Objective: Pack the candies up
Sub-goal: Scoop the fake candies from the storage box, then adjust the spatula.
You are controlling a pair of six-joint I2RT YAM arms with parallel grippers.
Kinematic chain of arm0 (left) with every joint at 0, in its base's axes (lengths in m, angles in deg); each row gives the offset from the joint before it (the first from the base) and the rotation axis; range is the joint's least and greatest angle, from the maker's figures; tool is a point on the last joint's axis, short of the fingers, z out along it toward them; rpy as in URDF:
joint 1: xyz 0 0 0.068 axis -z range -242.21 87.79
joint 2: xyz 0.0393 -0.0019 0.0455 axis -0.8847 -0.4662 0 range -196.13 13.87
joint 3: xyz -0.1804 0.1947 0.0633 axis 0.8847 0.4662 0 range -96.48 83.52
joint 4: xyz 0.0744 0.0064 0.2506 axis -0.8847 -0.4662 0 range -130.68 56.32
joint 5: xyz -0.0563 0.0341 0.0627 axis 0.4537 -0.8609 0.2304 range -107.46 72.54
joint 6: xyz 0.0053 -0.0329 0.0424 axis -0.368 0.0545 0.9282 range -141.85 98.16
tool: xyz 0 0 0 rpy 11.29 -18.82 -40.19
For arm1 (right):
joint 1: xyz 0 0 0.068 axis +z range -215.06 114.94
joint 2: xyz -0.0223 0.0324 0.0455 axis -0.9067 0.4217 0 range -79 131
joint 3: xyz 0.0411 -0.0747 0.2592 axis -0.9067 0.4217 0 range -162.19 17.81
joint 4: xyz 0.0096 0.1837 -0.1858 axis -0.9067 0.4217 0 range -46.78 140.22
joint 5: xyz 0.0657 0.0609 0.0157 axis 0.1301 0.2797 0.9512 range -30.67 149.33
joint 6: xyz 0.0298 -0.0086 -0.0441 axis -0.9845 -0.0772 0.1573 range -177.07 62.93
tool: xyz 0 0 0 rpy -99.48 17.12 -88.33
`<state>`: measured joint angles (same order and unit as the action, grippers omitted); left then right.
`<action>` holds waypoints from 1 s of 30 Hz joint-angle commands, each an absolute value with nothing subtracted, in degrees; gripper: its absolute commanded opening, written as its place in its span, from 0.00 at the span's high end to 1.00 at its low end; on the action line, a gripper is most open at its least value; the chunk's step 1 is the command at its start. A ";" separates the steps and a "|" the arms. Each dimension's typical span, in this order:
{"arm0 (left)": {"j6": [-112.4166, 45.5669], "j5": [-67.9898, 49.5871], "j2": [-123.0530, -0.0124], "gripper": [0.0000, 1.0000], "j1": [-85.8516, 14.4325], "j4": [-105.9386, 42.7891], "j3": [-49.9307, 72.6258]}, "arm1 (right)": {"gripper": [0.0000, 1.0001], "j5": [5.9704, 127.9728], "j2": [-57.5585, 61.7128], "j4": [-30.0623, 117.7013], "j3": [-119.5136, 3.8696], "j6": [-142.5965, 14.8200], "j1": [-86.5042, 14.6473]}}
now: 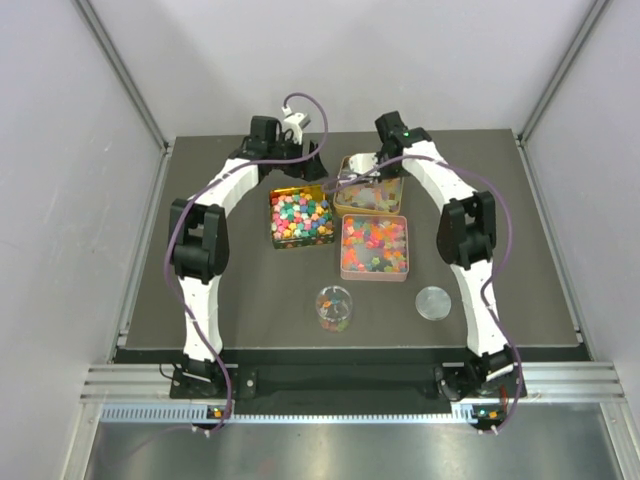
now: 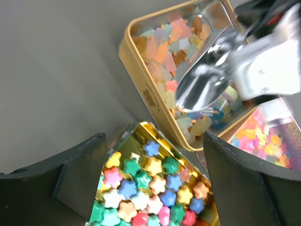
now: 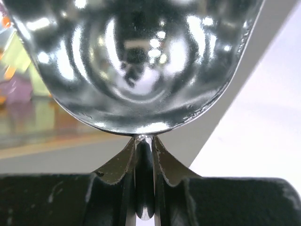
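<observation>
The candies lie in three tins. Opaque star-shaped ones [image 2: 155, 188] fill a shiny gold tin [image 1: 300, 216], pale gummy ones [image 2: 164, 47] a tan tin [image 1: 368, 190], and bright gummy ones [image 1: 374, 245] a pink tin [image 1: 402, 272]. My left gripper [image 2: 154, 136] hangs open over the far end of the gold tin [image 2: 136, 129], nothing between its fingers. My right gripper [image 3: 144, 141] is shut on the thin handle of a metal scoop [image 3: 136, 61]. The scoop's bowl [image 2: 207, 80] hovers over the tan tin [image 2: 141, 80], tipped down toward its candies.
A small glass jar [image 1: 334, 308] holding a few candies stands near the front middle of the dark table, its round lid [image 1: 433, 302] flat to its right. White walls close the table in on three sides. The pink tin [image 2: 263, 136] sits right of the gold one.
</observation>
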<state>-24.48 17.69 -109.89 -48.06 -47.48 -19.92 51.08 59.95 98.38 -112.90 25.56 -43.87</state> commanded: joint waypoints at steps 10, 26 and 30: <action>-26.32 19.80 -110.14 0.15 -44.02 -48.54 -29.95 | 1.00 59.07 45.54 97.63 -109.10 16.14 -43.70; -27.03 21.38 -110.66 0.43 -43.84 -48.18 -29.33 | 1.00 61.70 39.57 96.22 -104.88 13.94 -43.61; -27.29 21.82 -111.90 0.50 -43.84 -47.74 -29.60 | 1.00 63.37 37.19 95.70 -104.79 12.54 -43.61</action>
<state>-27.17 20.23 -110.44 -43.66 -50.37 -28.36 59.69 44.65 98.12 -103.96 15.04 -43.82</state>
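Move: The scoop's blade, hanging over the tan tin, is about 9 cm right, 1 cm forward and 5 cm below the open left gripper. The tin's middle lies some 11 cm right of that gripper and 3 cm back, the star-candy tin 3 cm left and 9 cm back, both about 11 cm down. From the right hand, which holds the handle, the left gripper is roughly 15 cm left, level fore and aft, 4 cm higher; the tan tin is 4 cm left, 3 cm back, 6 cm below. The right hand keeps its grip on the handle and lifts the scoop quickly up from over the tan tin by some 8 cm, dips a little and rises again while drawing back about 4 cm, and rolls so that its left side, with the blade, tips up about 15 degrees. The left hand travels to the right and up, about 5 cm each, towards the blade, then stays there and starts closing its wide-open fingers around the blade's tip, to roughly half open, with contact not yet plain to see. ##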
